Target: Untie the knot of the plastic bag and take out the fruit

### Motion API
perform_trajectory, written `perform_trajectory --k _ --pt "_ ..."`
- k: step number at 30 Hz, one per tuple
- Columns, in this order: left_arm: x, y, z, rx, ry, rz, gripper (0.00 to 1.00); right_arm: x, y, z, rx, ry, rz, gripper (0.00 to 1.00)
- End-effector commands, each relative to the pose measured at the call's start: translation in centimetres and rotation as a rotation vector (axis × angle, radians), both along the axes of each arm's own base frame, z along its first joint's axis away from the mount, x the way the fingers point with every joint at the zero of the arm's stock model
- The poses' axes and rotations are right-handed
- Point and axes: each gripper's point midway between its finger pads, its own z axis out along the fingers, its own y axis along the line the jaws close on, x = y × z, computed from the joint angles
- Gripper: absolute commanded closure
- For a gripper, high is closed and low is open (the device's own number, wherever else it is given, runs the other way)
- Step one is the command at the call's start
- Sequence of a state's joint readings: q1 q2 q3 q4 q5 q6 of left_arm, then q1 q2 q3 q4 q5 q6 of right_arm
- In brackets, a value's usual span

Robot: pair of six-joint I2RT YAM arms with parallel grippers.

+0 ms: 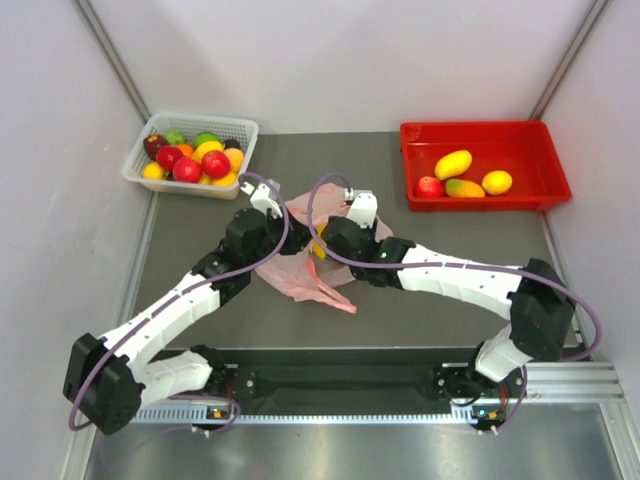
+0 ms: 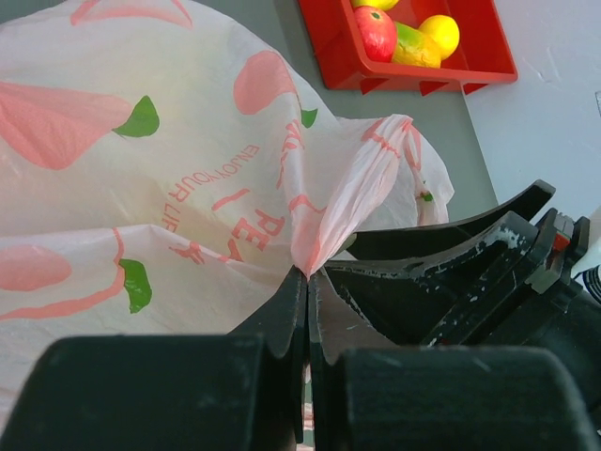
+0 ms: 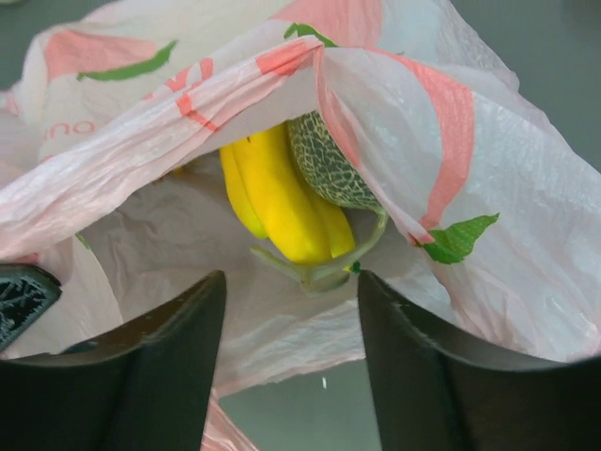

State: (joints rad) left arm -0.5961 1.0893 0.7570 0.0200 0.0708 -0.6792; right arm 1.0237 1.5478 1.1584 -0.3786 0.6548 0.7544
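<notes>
The pink plastic bag (image 1: 300,275) lies crumpled at the table's middle between both arms. My left gripper (image 1: 298,238) is shut on a pinched fold of the bag (image 2: 324,221), the plastic rising from its tips (image 2: 308,274). My right gripper (image 3: 291,282) stands open at the bag's gaping mouth, nothing between its fingers. Inside the bag lie yellow bananas (image 3: 282,193) and a netted grey-green melon (image 3: 327,164) with a pale curved stem (image 3: 324,272), just beyond the fingertips. A bit of yellow (image 1: 318,248) shows from above. The knot is not in view.
A white basket (image 1: 245,128) of small red, orange and green fruits stands at the back left. A red tray (image 1: 470,128) with mangoes, a lemon and a red apple stands at the back right, also seen in the left wrist view (image 2: 338,52). Walls close three sides.
</notes>
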Motion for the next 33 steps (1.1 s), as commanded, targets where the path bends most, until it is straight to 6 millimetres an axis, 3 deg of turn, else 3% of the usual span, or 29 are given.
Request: perform_trajectory --k 1,4,12,15,18,20,23,30,32,33 --pt "0.6 -0.4 1.5 -0.045 -0.056 0.001 1.0 1.6 0.5 0.6 0.073 -0.048 -0.062 0.44" --pt "0.5 -0.4 1.5 -0.045 -0.057 -0.002 1.0 1.9 0.5 0.2 0.076 -0.041 -0.073 0.52" --pt "0.5 -0.3 1.3 -0.051 -0.054 0.001 1.0 1.5 -0.3 -1.2 0.049 -0.006 -0.102 0.53" --pt "0.5 -0.5 1.1 -0.052 -0.05 -0.001 1.0 1.5 -0.6 -1.4 0.044 -0.006 -0.107 0.69" --pt "0.6 -0.5 1.1 -0.051 -0.05 -0.001 1.0 1.5 -0.9 -1.0 0.05 -0.013 -0.11 0.95" --pt "0.6 -0.3 1.0 -0.046 -0.05 0.004 1.0 1.3 -1.4 -0.6 0.047 -0.012 -0.112 1.0" --pt "0.6 -0.1 0.9 -0.04 -0.053 0.01 1.0 1.0 -1.8 1.3 0.077 -0.033 -0.088 1.0" --pt "0.7 -0.4 0.8 -0.041 -0.051 0.004 1.0 -1.0 -2.0 8.5 0.221 -0.087 0.143 1.0" --pt "0.8 -0.5 0.8 -0.045 -0.051 0.002 1.0 -0.5 -2.6 9.6 0.253 -0.077 0.181 1.0" --pt "0.9 -0.5 0.8 -0.046 -0.05 0.002 1.0 -1.3 -2.0 9.9 0.287 -0.046 0.262 1.0"
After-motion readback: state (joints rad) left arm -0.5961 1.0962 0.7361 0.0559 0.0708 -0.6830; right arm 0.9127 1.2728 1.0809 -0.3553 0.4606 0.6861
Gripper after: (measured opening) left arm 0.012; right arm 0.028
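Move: The melon's forked stem lies just past my open right fingertips, about 1 cm ahead, 1 cm to the right and 2 cm below. The melon itself is some 4 cm ahead, 1 cm right and 6 cm down; the bananas lie against it, about 4 cm ahead, 3 cm left and 7 cm down. From my left hand, the stem is roughly 10 cm right, 1 cm ahead and 8 cm down. I ease my right hand down about 2 cm and slightly forward inside the bag, closing its half-open fingers to pinch one arm of the melon's forked stem. Then I lift briskly some 9 cm, drifting right and a little back, the wrist turning a little counter-clockwise and its left side rising. My left hand stays still, keeping the bag's rim pinched. ##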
